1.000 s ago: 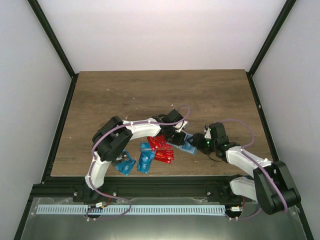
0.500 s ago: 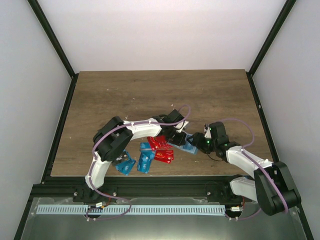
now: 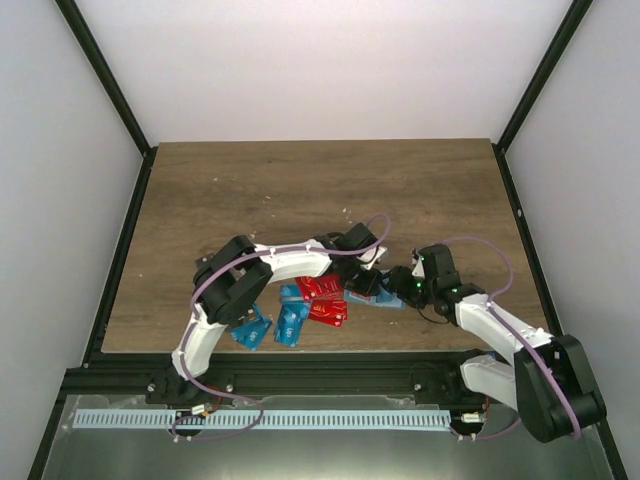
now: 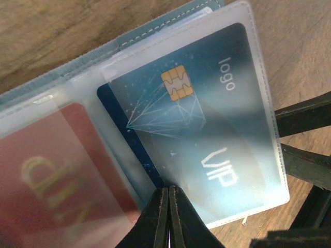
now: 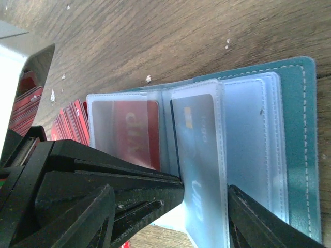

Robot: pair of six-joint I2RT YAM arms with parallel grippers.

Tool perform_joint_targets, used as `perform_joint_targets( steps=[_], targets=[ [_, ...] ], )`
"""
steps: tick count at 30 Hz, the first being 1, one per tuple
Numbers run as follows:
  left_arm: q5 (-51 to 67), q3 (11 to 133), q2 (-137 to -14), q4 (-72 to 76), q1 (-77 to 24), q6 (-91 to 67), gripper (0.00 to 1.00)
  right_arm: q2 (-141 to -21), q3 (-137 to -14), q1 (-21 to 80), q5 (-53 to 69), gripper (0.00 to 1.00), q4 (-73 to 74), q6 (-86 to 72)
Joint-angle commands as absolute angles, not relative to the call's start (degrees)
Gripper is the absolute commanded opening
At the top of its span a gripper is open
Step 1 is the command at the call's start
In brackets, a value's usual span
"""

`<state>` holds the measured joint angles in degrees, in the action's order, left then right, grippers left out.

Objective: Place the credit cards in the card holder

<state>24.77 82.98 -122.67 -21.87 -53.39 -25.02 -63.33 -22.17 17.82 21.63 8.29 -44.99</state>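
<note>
The card holder (image 5: 297, 129) lies open on the table, teal cover under clear sleeves, and shows in the top view (image 3: 386, 300) between both arms. A blue credit card (image 4: 207, 124) sits in one sleeve (image 5: 199, 150), its dark left edge sticking out. A red card (image 4: 51, 170) fills the neighbouring sleeve (image 5: 134, 132). My left gripper (image 4: 169, 190) is shut with nothing in it, tips against the blue card's exposed edge (image 3: 367, 283). My right gripper (image 5: 170, 201) is open, its fingers (image 5: 258, 222) straddling the sleeve's near end (image 3: 392, 287).
Loose red cards (image 3: 322, 290) lie left of the holder, seen fanned in the right wrist view (image 5: 72, 121). Blue cards (image 3: 290, 320) and another blue pile (image 3: 250, 328) sit near the table's front edge. Both arms crowd the holder.
My left gripper has slid a little to the right, toward the right gripper, with the blue card edge ahead of it. The right gripper has held its place.
</note>
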Motion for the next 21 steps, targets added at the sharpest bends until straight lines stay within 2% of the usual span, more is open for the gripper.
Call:
perform_joint_targets(
  steps=[1, 9, 21],
  targets=[
    [28.25, 84.13, -124.14, -21.99, -54.49, -26.31, 0.04, -61.09, -24.83, 18.07, 19.12, 0.58, 11.96, -43.7],
    [26.46, 82.82, -119.02, -21.1, -54.37, -27.93, 0.04, -60.06, -25.07, 18.07, 21.86, 0.59, 11.61, -43.33],
    [25.72, 74.42, -108.2, -17.59, -50.95, -30.76, 0.04, -62.71, -26.96, 19.23, 25.53, 0.58, 9.09, -44.13]
  ],
)
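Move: The blue VIP card, in its clear page of the card holder, has its middle about 3 cm ahead and 2 cm right of the shut left fingertips, which touch its left side. The holder's red-card page lies some 5 cm left and 1 cm ahead; the loose red cards lie about 12 cm left, 1 cm ahead. From the open right gripper, around that page's free edge, the card's middle is roughly 2 cm ahead and 2 cm below. The blue card's left side is first followed by the shut left fingertips about 1 cm back and slightly right, still touching; then they come free and rise faster and faster, some 5 cm, swinging about 2 cm left. The right hand eases half a centimetre right and back, then about 1 cm left and up, its fingers staying open around the page's free edge. ##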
